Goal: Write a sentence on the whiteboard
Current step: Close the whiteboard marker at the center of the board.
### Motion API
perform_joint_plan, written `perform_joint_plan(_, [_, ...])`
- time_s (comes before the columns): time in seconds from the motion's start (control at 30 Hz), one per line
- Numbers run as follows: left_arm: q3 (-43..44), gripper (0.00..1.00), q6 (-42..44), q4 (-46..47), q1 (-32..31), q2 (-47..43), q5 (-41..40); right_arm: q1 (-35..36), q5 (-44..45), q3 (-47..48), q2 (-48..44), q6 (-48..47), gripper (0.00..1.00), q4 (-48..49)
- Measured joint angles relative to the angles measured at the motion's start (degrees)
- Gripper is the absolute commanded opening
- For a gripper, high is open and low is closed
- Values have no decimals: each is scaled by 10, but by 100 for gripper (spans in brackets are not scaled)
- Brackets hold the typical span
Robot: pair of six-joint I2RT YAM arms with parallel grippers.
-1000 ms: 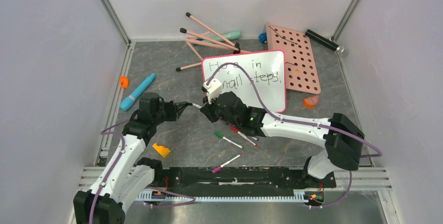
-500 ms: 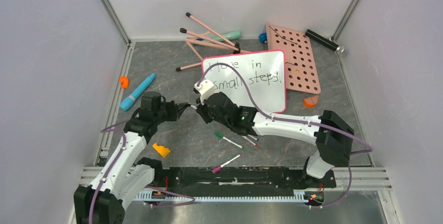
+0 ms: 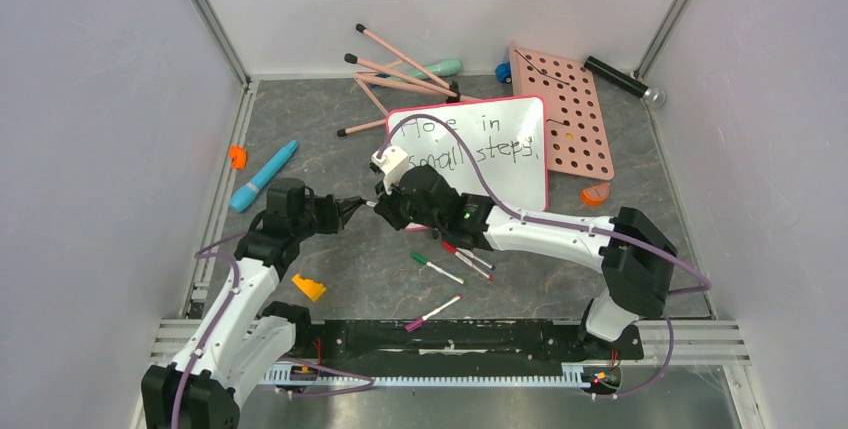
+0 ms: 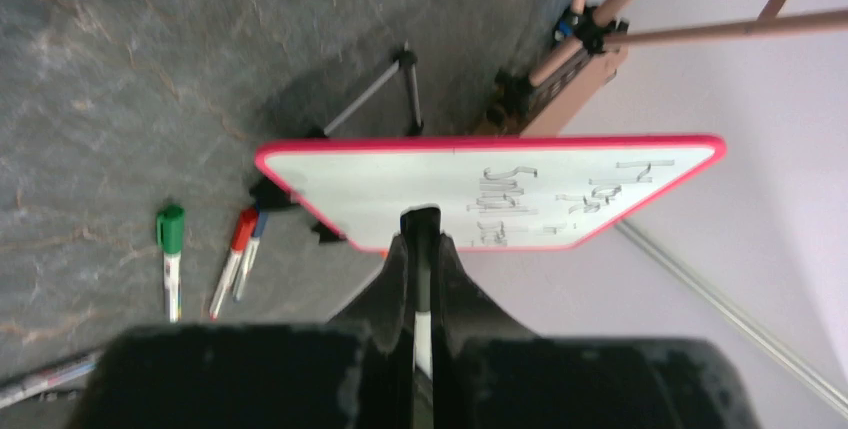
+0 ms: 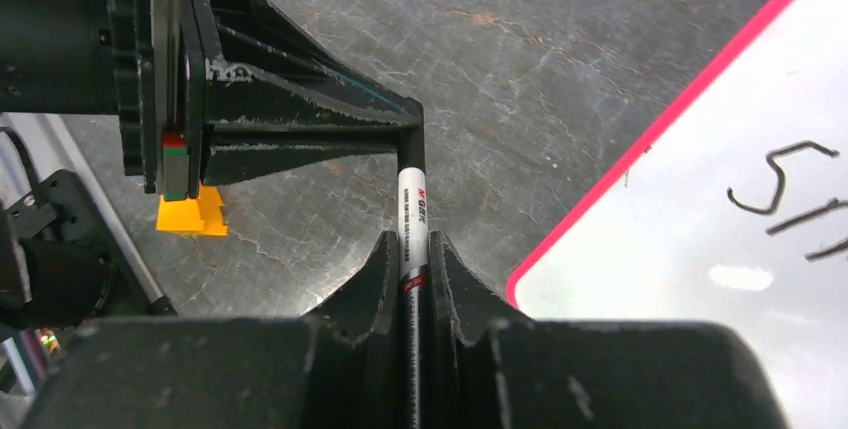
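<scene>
The whiteboard [image 3: 500,174] with its pink-red rim lies at the middle back, and the sentence [image 3: 470,139] is written on it in two black lines. In front of its near left corner my two grippers meet over the floor. My right gripper [image 5: 412,249] is shut on the white barrel of a marker [image 5: 413,211]. My left gripper [image 3: 358,206] is shut on the black cap end [image 5: 411,154] of that same marker. In the left wrist view the whiteboard [image 4: 380,184] stands beyond my left gripper [image 4: 422,234]. The right arm hides a few of the letters.
Loose markers lie near the right forearm: green [image 3: 435,267], red [image 3: 465,259] and pink [image 3: 432,313]. A yellow wedge [image 3: 309,287] and a blue pen [image 3: 263,176] are on the left. A pink holed panel [image 3: 570,114] and pink sticks [image 3: 400,74] lie at the back.
My right wrist has shifted a little left and away, uncovering more of the writing. The left arm has hardly moved. Both grippers stay shut.
</scene>
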Motion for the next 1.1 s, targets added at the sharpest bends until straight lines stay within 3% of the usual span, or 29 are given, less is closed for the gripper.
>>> perform_joint_plan(0.27, [-27, 2, 0, 6, 1, -26, -20, -12, -58, 85, 45, -7, 0, -92])
perform_joint_plan(0.57, [-111, 2, -4, 55, -28, -6, 35, -7, -71, 95, 63, -13, 0, -207])
perform_joint_plan(0.77, [-150, 2, -3, 88, -42, 14, 55, 3, -63, 153, 111, -24, 0, -297])
perform_joint_plan(1.1, [-198, 2, 3, 115, -53, 82, 77, 4, -73, 229, 217, -29, 0, -310])
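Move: The cap end of the whiteboard marker is already between the left fingertips; from the right hand, which holds the barrel, it lies about 3 cm ahead, 5 cm left and 3 cm lower. From the right hand, the table spot it heads for is 4 cm left and 17 cm below, the whiteboard's middle 15 cm ahead and 15 cm right, and the green marker 5 cm back and 9 cm right. The yellow piece sits 13 cm back and 11 cm left of the left hand. Keeping its grip on the barrel of the already capped marker, the right hand sinks about 11 cm in front of the whiteboard's near left corner, easing slightly back and tilting some 30 degrees so the cap points steeply down and seems to come to the tabletop. The left hand goes down with it, some 13 cm in all, while drawing back about 7 cm and a little right and tipping its fingers downward; late on, the unopened left fingertips come off the cap, close onto each other and move away from the marker. ##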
